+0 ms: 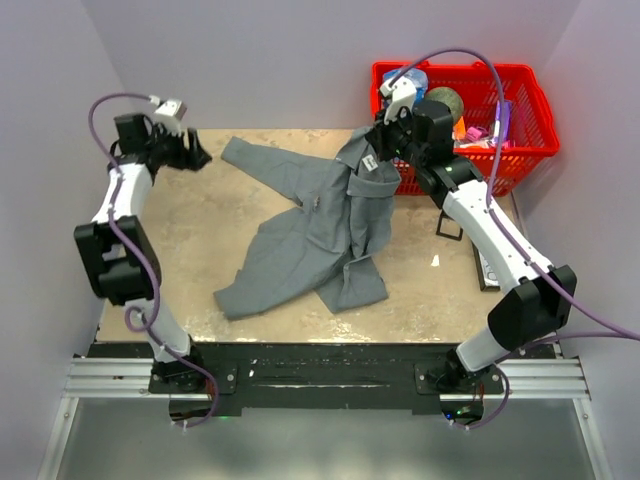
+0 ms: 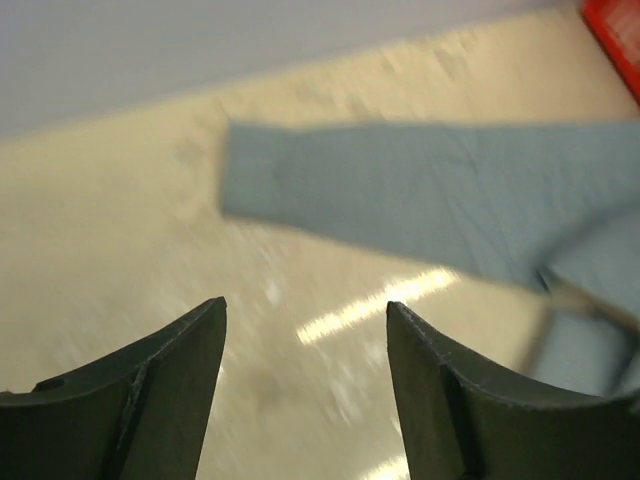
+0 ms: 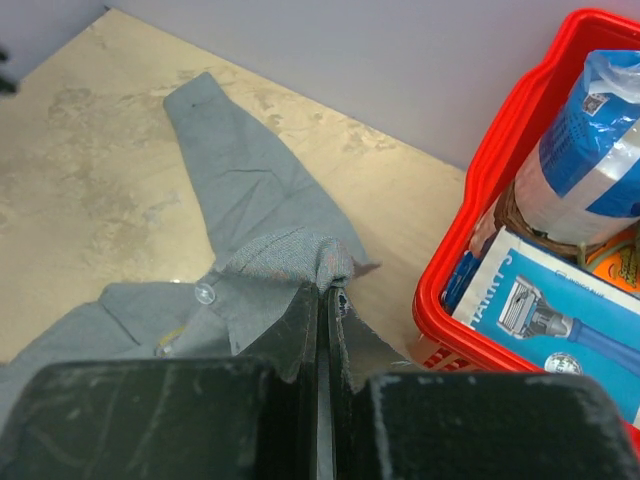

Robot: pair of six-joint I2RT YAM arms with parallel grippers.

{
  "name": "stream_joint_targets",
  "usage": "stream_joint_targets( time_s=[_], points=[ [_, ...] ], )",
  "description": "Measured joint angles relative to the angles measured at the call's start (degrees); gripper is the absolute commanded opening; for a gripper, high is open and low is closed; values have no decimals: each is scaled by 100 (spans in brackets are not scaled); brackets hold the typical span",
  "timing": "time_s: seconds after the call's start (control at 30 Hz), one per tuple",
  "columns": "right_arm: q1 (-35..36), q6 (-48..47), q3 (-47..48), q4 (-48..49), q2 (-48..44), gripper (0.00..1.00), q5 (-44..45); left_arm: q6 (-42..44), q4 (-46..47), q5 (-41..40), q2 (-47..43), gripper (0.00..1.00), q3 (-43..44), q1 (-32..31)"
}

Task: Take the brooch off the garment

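Observation:
The garment [image 1: 320, 225], a grey button-up shirt, lies crumpled in the middle of the table with one sleeve [image 1: 262, 163] stretched to the far left. My right gripper [image 3: 328, 288] is shut on a fold of its collar [image 3: 290, 255] and holds it up at the back [image 1: 378, 150]. The brooch's pale round end shows just left of the jaws. My left gripper [image 2: 306, 303] is open with nothing between its fingers, over bare tabletop at the far left [image 1: 197, 155], short of the sleeve's end [image 2: 400, 190].
A red basket [image 1: 530, 110] full of packaged goods stands at the back right, close to my right gripper; its rim [image 3: 470, 230] is just right of the jaws. A dark flat object [image 1: 450, 225] and a narrow strip [image 1: 487, 265] lie along the table's right edge.

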Motion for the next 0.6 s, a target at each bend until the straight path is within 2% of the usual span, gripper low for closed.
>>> stream_joint_targets(
  time_s=[0.17,0.3,0.4,0.6],
  points=[
    [0,72,2,9,59,0,-90,1390,-2033,935,-1283,69,-1716,428],
    [0,197,28,15,199,0,-267,2341,-3174,1084,-1471,69,-2903,332],
    [0,302,46,-13,367,0,-326,2636,-3617,957,-1432,67,-3418,295],
    [0,420,164,-87,595,0,-446,3025,-3884,739,-1128,63,-3613,299]
  ],
)
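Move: Behind the open left hand, about 38 cm back, 7 cm to its right and some 19 cm below, lies the garment's near-left end. The far sleeve cuff is about 3 cm ahead of that hand, 7 cm right and 20 cm below. From the right hand, which still grips the top of the garment, the near-left end is some 29 cm back, 38 cm left and 34 cm below; the brooch sits about 4 cm back, 16 cm left and 20 cm lower. Sweeping quickly back towards its base, some 29 cm, and sinking about 17 cm, the left hand leaves the far cuff and comes down beside the garment's near-left end, easing off late. The wrist tips about 45 degrees downward and turns clockwise, fingers staying open and touching nothing. The right hand keeps its pinch and lowers about 4 cm, drifting slightly left. ##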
